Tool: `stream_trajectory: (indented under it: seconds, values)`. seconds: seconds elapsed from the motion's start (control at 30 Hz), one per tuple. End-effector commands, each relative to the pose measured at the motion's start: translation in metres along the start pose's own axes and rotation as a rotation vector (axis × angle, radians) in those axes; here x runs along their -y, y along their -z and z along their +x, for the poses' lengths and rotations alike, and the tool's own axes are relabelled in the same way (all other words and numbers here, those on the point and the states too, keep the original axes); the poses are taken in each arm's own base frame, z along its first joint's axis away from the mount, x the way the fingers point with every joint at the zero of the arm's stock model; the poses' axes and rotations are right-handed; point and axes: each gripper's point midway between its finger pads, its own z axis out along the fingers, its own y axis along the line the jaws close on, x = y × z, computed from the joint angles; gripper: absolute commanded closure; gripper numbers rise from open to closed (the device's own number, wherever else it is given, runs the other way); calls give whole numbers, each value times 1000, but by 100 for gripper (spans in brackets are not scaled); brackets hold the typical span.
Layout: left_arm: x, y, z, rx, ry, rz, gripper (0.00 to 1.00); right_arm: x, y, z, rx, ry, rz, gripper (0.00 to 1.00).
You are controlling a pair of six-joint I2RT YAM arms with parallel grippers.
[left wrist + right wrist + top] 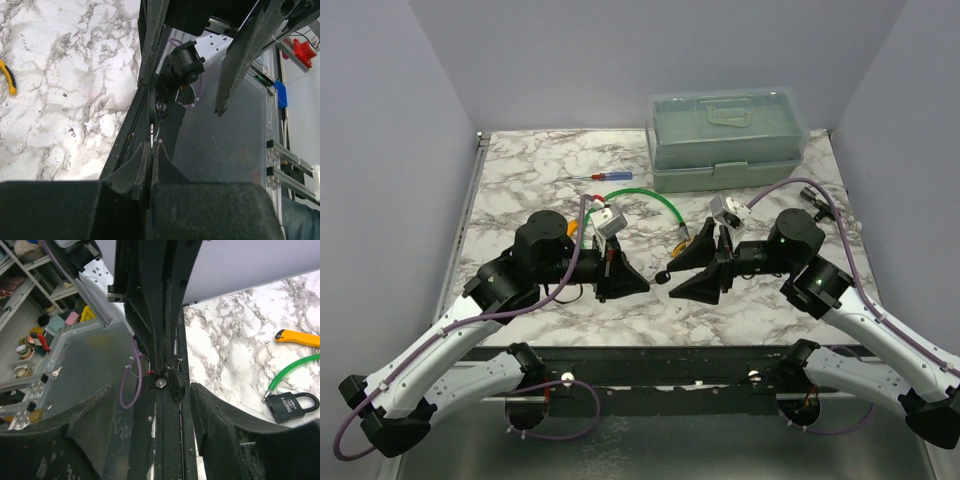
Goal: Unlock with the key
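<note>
The key's dark round head (176, 385) stands between the fingers of my open right gripper (150, 386), close to the right-hand finger (210, 410) but apart from it. From above, the key (663, 277) sticks out of the tips of my left gripper (647, 285), which is shut on its blade. The left gripper (151, 145) shows its pads pressed together. My right gripper (670, 277) faces it tip to tip near the table's front edge. The black padlock (291, 406) lies on the marble at the end of a green cable (292, 371), partly hidden from above by the left gripper.
A yellow utility knife lies behind the left gripper. A red-and-blue screwdriver (605, 178) and a green lidded toolbox (728, 140) sit at the back. The black front rail (167, 440) of the table runs just below both grippers.
</note>
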Motion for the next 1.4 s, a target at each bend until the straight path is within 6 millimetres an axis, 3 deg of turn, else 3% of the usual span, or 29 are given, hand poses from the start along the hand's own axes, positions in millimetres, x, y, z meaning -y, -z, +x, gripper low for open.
stream_trajectory:
  seconds: [0.0, 0.43, 1.37]
  values:
    - [10, 1, 4, -42, -51, 69, 100, -17, 3, -11, 6, 37, -81, 37]
    - [19, 0, 1, -44, -85, 133, 100, -12, -2, -3, -18, 8, -93, 44]
    - [13, -6, -1, -12, -101, 125, 100, -7, -9, 9, -51, -45, -122, 81]
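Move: The left fingers already grip the key, whose black head sits about 2 cm to the left of the right hand, between its open jaws, level front to back. From the left hand the head is some 4 cm to the right and 1 cm ahead. From the right hand the padlock lies about 18 cm ahead, 12 cm left and 28 cm below; the pliers are roughly 26 cm ahead, 8 cm right. Right jaws sink about 1.5 cm and narrow around the key's head while the left, still gripping, yaws clockwise 5–10 degrees. ##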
